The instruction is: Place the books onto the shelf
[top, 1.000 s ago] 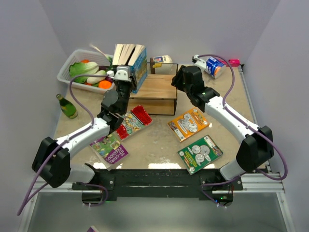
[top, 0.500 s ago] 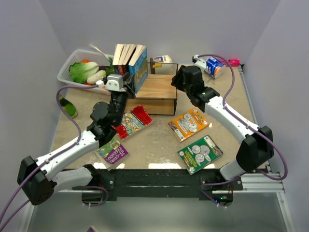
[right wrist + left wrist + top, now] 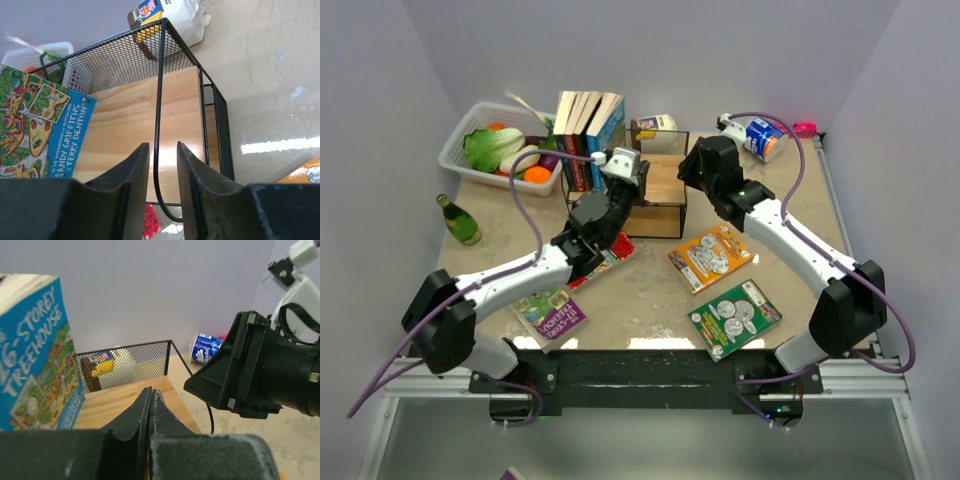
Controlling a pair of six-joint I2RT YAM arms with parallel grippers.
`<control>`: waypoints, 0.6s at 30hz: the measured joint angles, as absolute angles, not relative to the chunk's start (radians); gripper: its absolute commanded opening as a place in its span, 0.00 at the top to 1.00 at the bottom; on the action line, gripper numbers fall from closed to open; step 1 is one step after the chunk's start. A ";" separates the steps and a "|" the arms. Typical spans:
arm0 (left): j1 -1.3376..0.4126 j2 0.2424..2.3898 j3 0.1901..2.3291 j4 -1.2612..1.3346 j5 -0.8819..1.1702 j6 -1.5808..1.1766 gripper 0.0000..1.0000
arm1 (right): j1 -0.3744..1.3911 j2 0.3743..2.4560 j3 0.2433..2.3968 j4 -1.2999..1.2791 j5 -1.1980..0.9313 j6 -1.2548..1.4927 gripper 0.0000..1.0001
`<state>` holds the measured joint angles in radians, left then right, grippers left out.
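Observation:
Several books (image 3: 586,135) stand upright on the left end of the shelf (image 3: 663,186), the blue one (image 3: 35,355) outermost. My left gripper (image 3: 626,166) hovers over the wooden top (image 3: 125,400) just right of them, shut and empty. My right gripper (image 3: 163,147) is at the shelf's right end, open, its jaws on either side of the black wire end rail (image 3: 158,100) without touching it. Lying flat on the table are a red book (image 3: 598,254), a purple-green one (image 3: 552,312), an orange one (image 3: 712,256) and a green coin-cover one (image 3: 735,318).
A white basket (image 3: 460,150) of vegetables stands at the back left, with a green bottle (image 3: 460,220) in front of it. A blue-white carton (image 3: 762,137) lies at the back right. A pale bag (image 3: 656,124) sits behind the shelf. My two grippers are close together over the shelf.
My left arm has swung right from beside the standing books to over the shelf top, and its jaws have shut. The right jaws have narrowed around the wire rail.

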<state>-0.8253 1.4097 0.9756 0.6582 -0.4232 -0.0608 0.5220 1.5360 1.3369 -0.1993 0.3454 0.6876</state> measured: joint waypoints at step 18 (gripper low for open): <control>-0.774 1.777 1.338 0.530 -0.644 -0.070 1.00 | 0.521 1.536 1.342 -0.204 0.319 0.690 0.90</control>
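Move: From the left hand the blue book, rightmost in the row, stands about 11 cm ahead, 7 to the left and 5 lower; the red book is level with it and 5 cm farther left. The front of the shelf's right rail lies 3 cm ahead of the left hand, 8 right and 7 lower. The right hand has that rail between its open fingers, about 1 cm ahead; from there the blue book is 6 cm ahead and 16 left, 2 higher. Shut left hand reaches about 9 cm forward and down beside the blue book; right fingers close on the rail. ##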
